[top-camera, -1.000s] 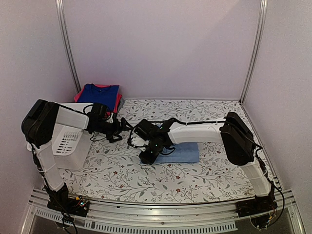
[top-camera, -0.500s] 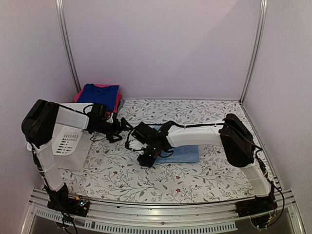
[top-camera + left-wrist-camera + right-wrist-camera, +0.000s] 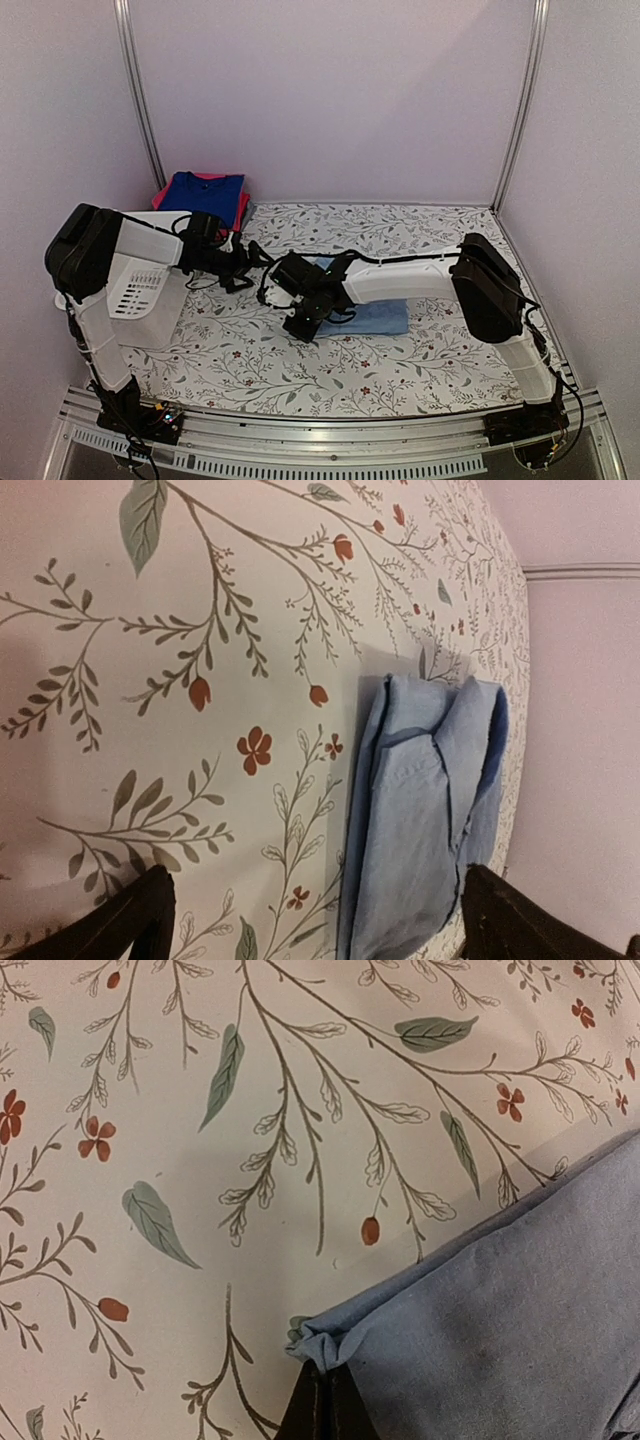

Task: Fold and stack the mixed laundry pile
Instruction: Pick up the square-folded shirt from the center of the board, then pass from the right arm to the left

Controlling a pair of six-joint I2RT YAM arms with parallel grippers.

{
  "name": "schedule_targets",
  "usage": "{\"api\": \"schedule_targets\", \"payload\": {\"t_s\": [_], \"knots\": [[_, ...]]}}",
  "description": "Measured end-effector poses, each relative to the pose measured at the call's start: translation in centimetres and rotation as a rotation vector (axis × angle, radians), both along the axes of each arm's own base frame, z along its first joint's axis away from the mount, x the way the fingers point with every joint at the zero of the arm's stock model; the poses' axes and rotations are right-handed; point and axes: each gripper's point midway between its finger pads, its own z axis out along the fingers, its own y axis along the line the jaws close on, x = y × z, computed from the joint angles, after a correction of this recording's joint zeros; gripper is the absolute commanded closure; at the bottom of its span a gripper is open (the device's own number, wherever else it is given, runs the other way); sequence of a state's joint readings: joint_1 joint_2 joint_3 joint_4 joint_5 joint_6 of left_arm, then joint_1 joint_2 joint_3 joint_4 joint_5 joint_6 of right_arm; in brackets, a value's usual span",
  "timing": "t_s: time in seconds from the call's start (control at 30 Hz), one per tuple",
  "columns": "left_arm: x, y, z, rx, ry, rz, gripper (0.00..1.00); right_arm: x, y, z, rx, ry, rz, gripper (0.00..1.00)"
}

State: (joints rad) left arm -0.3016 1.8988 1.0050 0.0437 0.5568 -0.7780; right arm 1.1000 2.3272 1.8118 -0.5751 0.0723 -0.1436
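A folded pale-blue shirt (image 3: pixel 378 316) lies on the floral tablecloth at mid table; it also shows in the left wrist view (image 3: pixel 420 810) and the right wrist view (image 3: pixel 510 1320). My right gripper (image 3: pixel 305 326) is shut on the shirt's near-left corner, which bunches at the closed tips (image 3: pixel 322 1385). My left gripper (image 3: pixel 252 260) is open and empty, hovering left of the shirt, its two fingers spread wide on either side of the shirt's end in its own view (image 3: pixel 320 935). A folded blue garment (image 3: pixel 205 188) lies on a pink-red one (image 3: pixel 241 210) at the back left corner.
A white slotted basket (image 3: pixel 140 290) stands at the left edge under the left arm. The pale walls and two metal posts (image 3: pixel 138 95) close the back and sides. A metal rail (image 3: pixel 330 440) runs along the near edge.
My right gripper has just closed on the shirt corner. The left arm has hardly moved.
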Motion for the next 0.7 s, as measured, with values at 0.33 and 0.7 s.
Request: {"api": "schedule_targets", "payload": {"t_s": [0.33,0.7], "knots": [[-0.3,-1.1,0.7,-0.082,-0.011,0.013,0.0,2.9,-0.4,4.2,0.096,-0.036,-0.047,1.0],[-1.9,-6.3,0.1,-0.23,0.054,-0.023,0.0,4.3,-0.1,7.3,0.195,-0.043,-0.059,1.0]]}}
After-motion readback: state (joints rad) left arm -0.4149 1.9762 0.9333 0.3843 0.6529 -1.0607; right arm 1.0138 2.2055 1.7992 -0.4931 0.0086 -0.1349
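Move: The right hand has the blue shirt's near left corner pinched; the shirt's middle lies about 10 cm to its right, 8 cm ahead and 1 cm lower, and the open left gripper waits some 14 cm ahead and 11 cm to its left, about 3 cm higher. From the left hand, the shirt's middle is roughly 21 cm right, 6 cm back and 4 cm below. The white basket stands about 24 cm to the left hand's left and 3 cm back. Keeping its closed grip on the near left corner, the right hand lifts it about 7 cm and carries it 4 to 5 cm forward towards the left gripper, tipping some 10 degrees so that its left side rises. The left hand, fingers still wide open, travels about 6 cm to the right and slightly back towards the raised left edge, speeding up as it goes and rolling its left side down by about 13 degrees. ##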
